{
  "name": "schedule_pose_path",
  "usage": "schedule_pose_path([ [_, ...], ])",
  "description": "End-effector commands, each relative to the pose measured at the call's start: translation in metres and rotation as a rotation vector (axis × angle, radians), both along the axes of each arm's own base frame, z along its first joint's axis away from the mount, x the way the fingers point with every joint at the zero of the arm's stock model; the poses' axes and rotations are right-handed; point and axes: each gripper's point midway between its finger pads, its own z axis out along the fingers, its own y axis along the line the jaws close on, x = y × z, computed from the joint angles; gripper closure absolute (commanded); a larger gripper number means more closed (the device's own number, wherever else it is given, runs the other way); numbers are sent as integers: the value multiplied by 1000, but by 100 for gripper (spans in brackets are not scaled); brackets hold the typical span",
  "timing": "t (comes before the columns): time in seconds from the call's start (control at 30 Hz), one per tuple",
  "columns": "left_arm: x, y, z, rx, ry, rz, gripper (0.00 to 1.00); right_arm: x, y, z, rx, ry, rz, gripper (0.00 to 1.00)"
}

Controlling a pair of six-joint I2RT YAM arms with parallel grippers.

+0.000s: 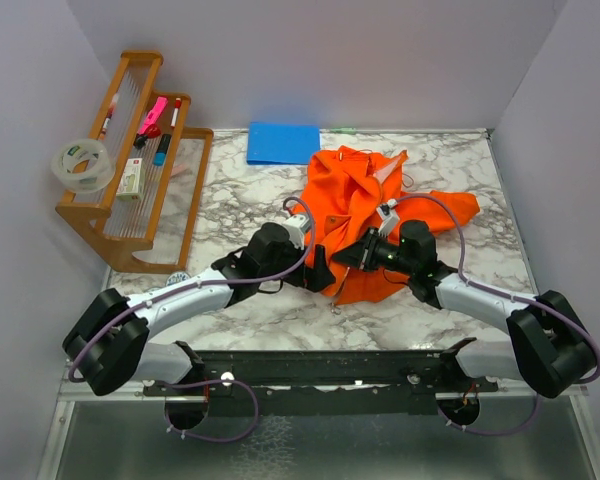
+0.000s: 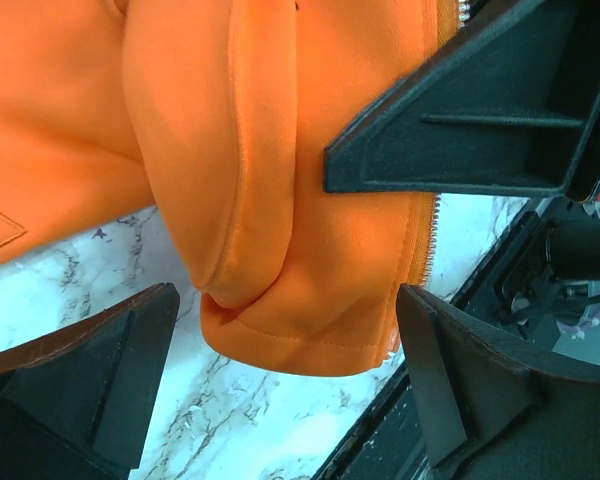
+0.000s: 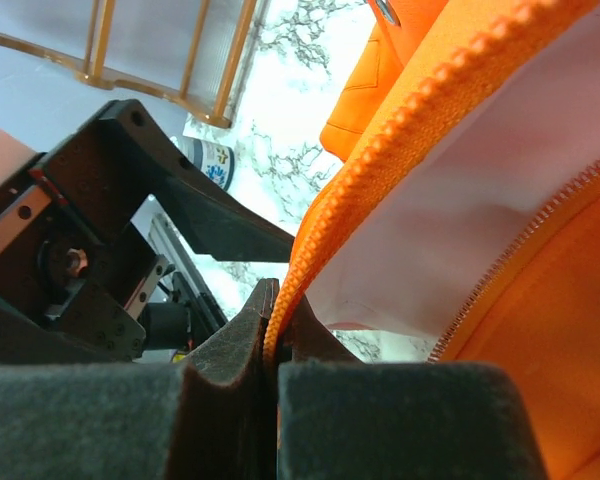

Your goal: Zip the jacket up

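The orange jacket (image 1: 365,200) lies crumpled at the middle back of the marble table. Both grippers meet at its near hem. My right gripper (image 1: 355,258) is shut on the jacket's orange zipper edge (image 3: 380,170); the teeth run down between the closed jaws of the right gripper (image 3: 275,335), with pale pink lining (image 3: 460,200) beside them. My left gripper (image 2: 285,390) stands open, its fingers (image 2: 100,370) either side of the jacket's lower hem corner (image 2: 290,320) without touching it. In the overhead view the left gripper (image 1: 320,270) sits just left of the right one.
A wooden rack (image 1: 130,190) holding pens, plus a tape roll (image 1: 83,165), stands at the back left. A flat blue rectangle (image 1: 283,143) lies behind the jacket. A small round container (image 1: 177,280) rests by the rack's foot. Walls enclose three sides of the table.
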Motion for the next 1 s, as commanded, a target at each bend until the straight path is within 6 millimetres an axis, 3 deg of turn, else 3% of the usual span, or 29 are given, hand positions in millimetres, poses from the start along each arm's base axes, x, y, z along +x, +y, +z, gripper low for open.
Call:
schedule_pose_path([
  [0.0, -10, -17, 9, -39, -15, -97, 3, -9, 8, 17, 55, -38, 64, 100],
  [0.3, -22, -35, 4, -68, 12, -153, 5, -9, 10, 19, 63, -36, 70, 100],
  [0.97, -29, -52, 16, -146, 40, -201, 54, -5, 3, 6, 0, -17, 29, 97],
])
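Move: The jacket's lower front corner, where the hem meets the zip edge, hangs just past the left hand's open fingertips: about 3 cm back, 4 cm to the right and 2 cm lower. The right gripper is some 2 cm ahead of the left hand, 4 cm right and about 1 cm above. The zipper pull lies about 8 cm back, 4 cm right and 10 cm below it. From the right hand, the corner is about 5 cm straight back and 3 cm down. The left fingers close in on the jacket's hanging hem corner from both sides, going from wide open to about half open as they gather its cloth between them. To get there the left hand slides right and back, about 5 cm in all and nearly level, turning some 10 degrees clockwise. The right hand stays nearly in place, still pinching the front edge farther up. ##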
